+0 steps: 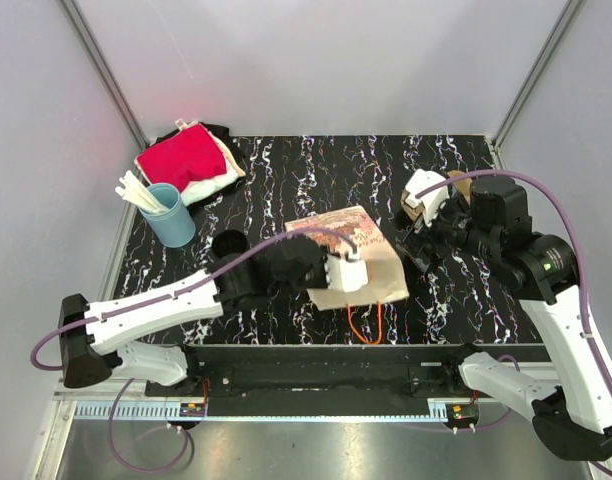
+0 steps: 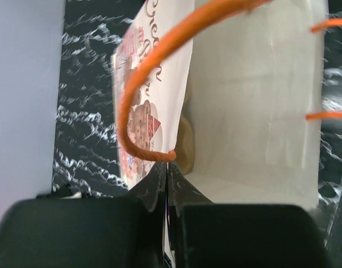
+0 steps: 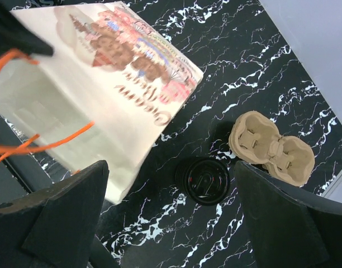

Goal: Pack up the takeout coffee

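Note:
A printed paper bag [image 1: 354, 255] with orange cord handles [image 1: 367, 326] lies mid-table. My left gripper [image 1: 346, 274] is shut on its rim, and in the left wrist view the fingertips [image 2: 168, 167] pinch the paper right where an orange handle [image 2: 128, 114] is fixed. My right gripper [image 1: 418, 238] hangs open to the right of the bag. In its wrist view a black-lidded coffee cup [image 3: 204, 180] stands below and between the fingers [image 3: 65, 218], beside a cardboard cup carrier [image 3: 271, 146]. Another black cup [image 1: 229, 245] stands left of the bag.
At the back left are a blue cup of white sticks [image 1: 169, 213] and a red cloth on folded cloths [image 1: 189, 160]. The cardboard carrier [image 1: 426, 193] sits behind my right gripper. Grey walls enclose the marbled black table [image 1: 316, 165].

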Robot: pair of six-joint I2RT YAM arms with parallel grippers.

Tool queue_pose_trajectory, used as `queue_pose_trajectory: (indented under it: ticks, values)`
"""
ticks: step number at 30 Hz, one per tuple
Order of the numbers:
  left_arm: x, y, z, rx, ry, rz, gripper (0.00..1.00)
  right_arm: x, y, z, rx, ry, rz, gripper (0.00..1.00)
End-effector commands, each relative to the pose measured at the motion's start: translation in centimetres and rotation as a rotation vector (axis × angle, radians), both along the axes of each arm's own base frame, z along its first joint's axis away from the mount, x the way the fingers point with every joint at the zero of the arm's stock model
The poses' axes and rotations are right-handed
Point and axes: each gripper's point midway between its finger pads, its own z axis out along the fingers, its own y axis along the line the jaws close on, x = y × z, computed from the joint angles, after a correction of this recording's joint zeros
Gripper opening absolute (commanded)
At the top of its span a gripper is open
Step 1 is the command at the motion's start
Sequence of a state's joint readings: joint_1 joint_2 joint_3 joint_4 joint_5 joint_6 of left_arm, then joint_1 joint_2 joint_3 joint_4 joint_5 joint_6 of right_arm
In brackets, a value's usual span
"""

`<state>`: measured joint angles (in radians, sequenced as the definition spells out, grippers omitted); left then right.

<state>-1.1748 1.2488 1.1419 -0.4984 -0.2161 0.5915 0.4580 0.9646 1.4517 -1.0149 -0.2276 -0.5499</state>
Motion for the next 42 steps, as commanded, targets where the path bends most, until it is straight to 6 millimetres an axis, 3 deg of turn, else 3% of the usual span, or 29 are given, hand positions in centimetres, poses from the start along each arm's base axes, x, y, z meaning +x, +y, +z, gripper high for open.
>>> queue_pose_trajectory:
  ticks: [1,2,4,5,9,11,14,19,22,23,25,26,30,34,37,39,42]
  values:
    - [8.7,1.9,7.1,-0.253,0.001,0.310,0.00,1.2,0.2,3.0,0.056,-0.071,-0.038,1.00]
    - [10.4,2.1,5.7,-0.238,0.064,0.351,0.00,1.5,0.3,3.1,0.060,-0.071,-0.044,1.00]
    - [12.5,3.1,5.8,-0.286,0.161,0.430,0.00,1.8,0.3,3.0,0.066,-0.063,-0.060,1.00]
    - [14.4,4.1,4.4,-0.268,0.189,0.494,0.00,1.9,0.4,3.0,0.073,-0.059,-0.061,1.00]
    - [17.3,6.3,3.7,-0.290,0.163,0.677,0.00,2.2,0.5,2.3,0.076,-0.047,-0.065,1.00]
    - [17.6,6.3,3.0,-0.280,0.190,0.680,0.00,2.2,0.6,2.3,0.079,-0.051,-0.066,1.00]
    - [16.0,5.0,3.4,-0.299,0.246,0.573,0.00,2.2,0.8,2.2,0.085,-0.045,-0.056,1.00]
    - [18.0,6.6,4.5,-0.312,0.159,0.657,0.02,2.0,1.5,1.7,0.083,-0.028,-0.011,1.00]
    - [18.2,7.1,5.0,-0.325,0.142,0.680,0.32,2.1,1.8,1.4,0.074,-0.016,0.005,1.00]
    - [18.3,7.3,5.4,-0.333,0.126,0.689,0.64,2.2,1.8,1.4,0.074,-0.012,0.005,1.00]
    - [18.3,8.0,6.9,-0.360,0.084,0.700,0.95,2.1,1.9,1.5,0.077,-0.013,0.014,1.00]
    - [18.4,8.1,7.9,-0.380,0.065,0.698,0.99,2.0,1.9,1.5,0.077,-0.013,0.019,1.00]
    - [17.4,8.5,12.5,-0.446,0.006,0.638,0.99,1.9,1.7,1.6,0.076,-0.022,0.008,1.00]
    - [14.3,7.3,16.5,-0.539,0.022,0.464,0.99,2.3,1.0,2.3,0.083,-0.057,-0.043,1.00]
    - [11.2,5.0,16.3,-0.540,0.105,0.284,0.99,2.7,0.3,3.1,0.096,-0.081,-0.090,1.00]
    - [9.4,3.6,14.9,-0.489,0.151,0.208,0.99,3.1,-0.2,3.6,0.105,-0.094,-0.131,1.00]
    - [8.6,2.6,12.2,-0.407,0.156,0.189,0.99,3.8,-1.2,4.4,0.121,-0.115,-0.196,1.00]
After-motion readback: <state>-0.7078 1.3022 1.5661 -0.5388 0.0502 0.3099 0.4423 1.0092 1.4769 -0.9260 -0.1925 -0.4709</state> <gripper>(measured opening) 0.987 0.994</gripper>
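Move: The left hand already pinches one orange handle of the paper bag, which hangs askew with its mouth towards the robot. The clear table spot where the bag will stand lies about 17 cm ahead of that hand, straight in line, and some 22 cm below. A black cup stands about 22 cm left and 13 cm ahead of the hand, another about 21 cm right and 13 cm ahead. From the right hand the spot is about 15 cm ahead, 19 cm left and 33 cm down. Keeping its pinch on the orange handle, the left hand quickly swings the paper bag forward about 17 cm and some 7 cm to the left, rising a little and sinking again while the wrist turns nearly 40 degrees counter-clockwise, to stand the bag between the two black cups. There it pauses, opens its fingers wide to let go of the handle, then rises clear of the bag by about 14 cm, drawing back some 6 cm and turning partly back clockwise. ##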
